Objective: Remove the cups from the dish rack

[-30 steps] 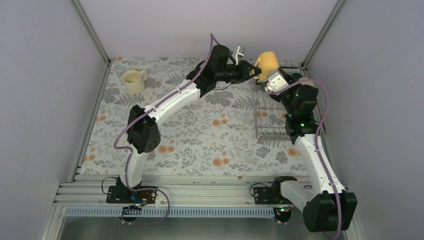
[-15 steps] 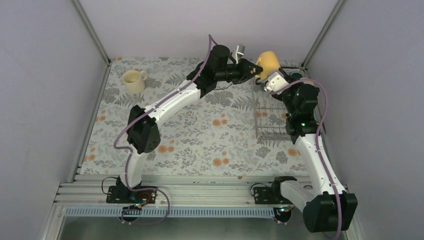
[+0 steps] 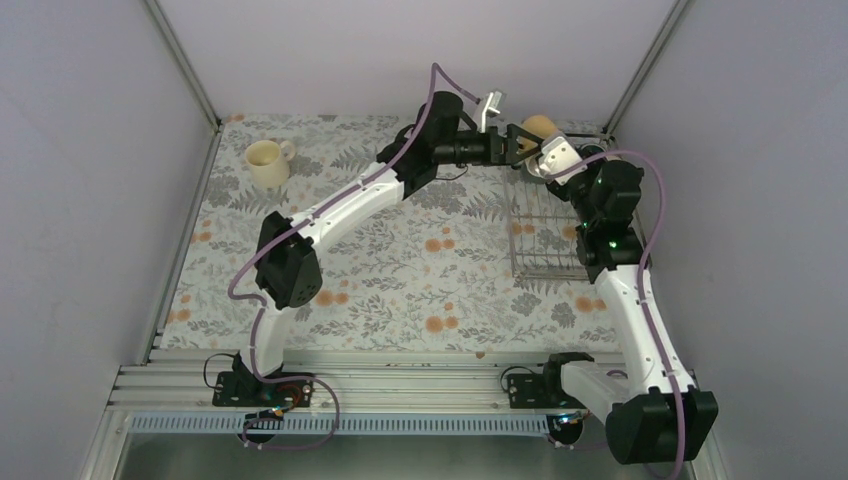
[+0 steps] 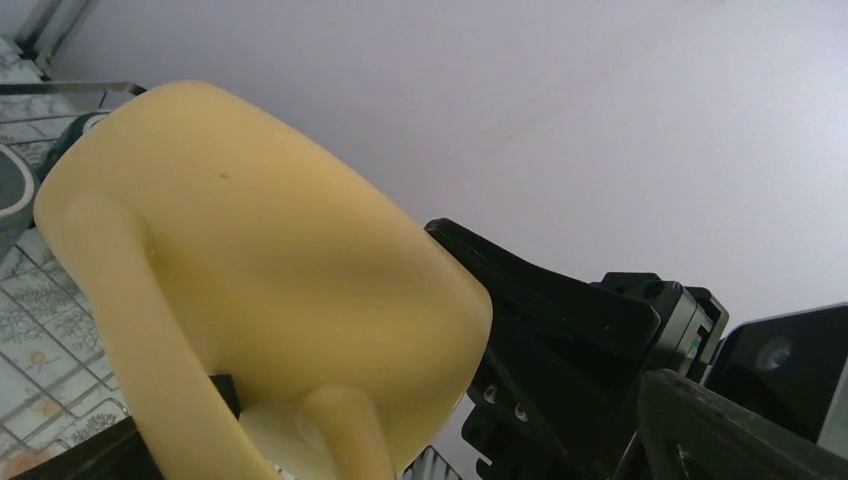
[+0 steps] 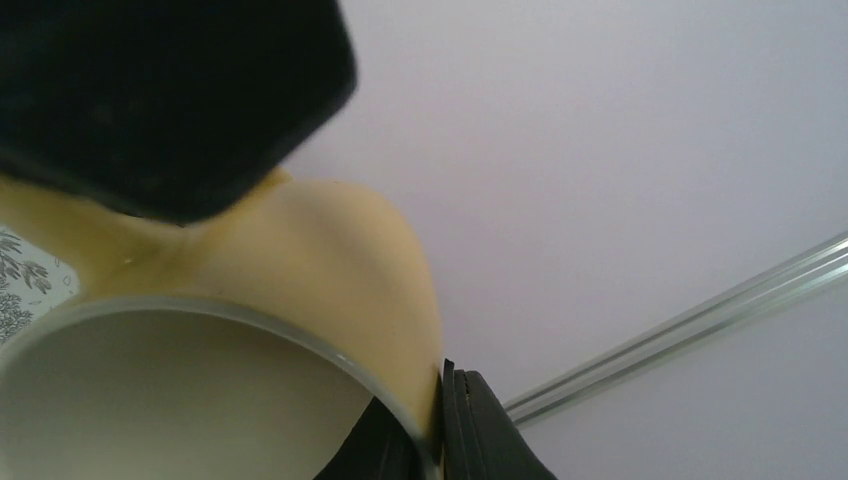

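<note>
A yellow cup hangs in the air over the far end of the wire dish rack. My right gripper is shut on its rim, one finger inside and one outside the wall. The left gripper stands open right beside the cup. In the left wrist view the cup's body and handle fill the space between its spread fingers. A cream-white cup stands upright on the table at the far left. Part of a dark teal cup shows in the rack.
The flowered tablecloth covers the table between the arms. The rack sits against the right wall, close to the back corner post. Both arms reach toward the far right corner and nearly touch.
The left gripper has opened and let go of the yellow cup. My right gripper has shut on the cup's rim. The cup now sits slightly lower and farther right.
</note>
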Available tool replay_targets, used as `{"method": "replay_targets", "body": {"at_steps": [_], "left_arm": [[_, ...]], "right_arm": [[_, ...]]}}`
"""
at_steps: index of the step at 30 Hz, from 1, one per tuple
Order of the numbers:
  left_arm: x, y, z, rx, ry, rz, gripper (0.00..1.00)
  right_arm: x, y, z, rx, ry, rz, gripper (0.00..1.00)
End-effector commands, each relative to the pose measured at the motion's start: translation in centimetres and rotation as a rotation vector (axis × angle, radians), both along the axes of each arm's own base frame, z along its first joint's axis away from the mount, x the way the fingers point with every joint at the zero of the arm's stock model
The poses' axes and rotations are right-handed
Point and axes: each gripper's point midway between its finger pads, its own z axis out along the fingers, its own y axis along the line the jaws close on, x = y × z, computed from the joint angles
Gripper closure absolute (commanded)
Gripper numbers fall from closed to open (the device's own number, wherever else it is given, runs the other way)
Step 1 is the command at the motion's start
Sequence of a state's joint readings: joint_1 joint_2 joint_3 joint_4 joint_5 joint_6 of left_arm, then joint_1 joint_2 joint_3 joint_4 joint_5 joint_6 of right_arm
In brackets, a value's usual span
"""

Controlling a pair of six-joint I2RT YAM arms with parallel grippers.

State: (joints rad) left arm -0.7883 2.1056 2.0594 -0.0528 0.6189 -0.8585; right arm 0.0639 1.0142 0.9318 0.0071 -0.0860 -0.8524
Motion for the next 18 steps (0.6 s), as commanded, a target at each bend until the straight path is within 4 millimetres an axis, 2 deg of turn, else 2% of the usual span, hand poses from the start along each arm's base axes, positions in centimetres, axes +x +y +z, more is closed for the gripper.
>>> {"method": "replay_targets", "body": {"at_steps": [1,4,6,11,15,18], "left_arm": [[0.9,1.0,3.1,-0.036,-0.18,0.023,0.0],[2.5,3.1,3.6,-0.004,-0.235,0.075,0.0],[3.9,5.3,4.3,0.019,-0.296,0.136,0.0],[8.2,11.2,3.7,0.125,-0.351,0.25,0.0],[9.8,15.4,1.9,0.227,-0.377,0.262,0.0],[10.4,19.8,1.8,0.289,-0.477,0.346,0.0]], "right_arm": [[-0.8,1.9,4.8,0.058,-0.093,0.095,0.97],[-0.4,2.1,5.2,0.064,-0.072,0.106,0.97],[0.1,2.5,5.4,0.078,-0.036,0.123,0.97],[1.8,3.6,5.9,0.148,0.052,0.172,0.97],[3.8,5.1,6.3,0.208,0.149,0.237,0.97],[6.0,6.3,6.0,0.226,0.238,0.277,0.97]]}}
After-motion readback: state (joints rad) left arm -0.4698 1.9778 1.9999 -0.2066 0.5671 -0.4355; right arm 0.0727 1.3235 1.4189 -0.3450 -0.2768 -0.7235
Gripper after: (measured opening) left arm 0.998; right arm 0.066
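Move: The yellow cup is already pinched at its rim by the right gripper, its middle about 4 cm ahead and 4 cm left of the right hand, near its height. From the left hand, whose open fingers still straddle the cup, it lies some 3 cm right and 1 cm ahead. In the rack, about 30 cm below the right hand, the grey cup stands 17 cm ahead and 7 cm right, the patterned cup 8 cm ahead and 17 cm right. Draw the left gripper, already wide open, clear of the yellow cup: after a slow start, pull it left and forward about 20 cm, swinging it counter-clockwise with some wrist roll. Keep the right gripper shut on the cup's rim and carry the cup about 7 cm forward, left and up, turning the hand slightly counter-clockwise and tipping its fingers down. ##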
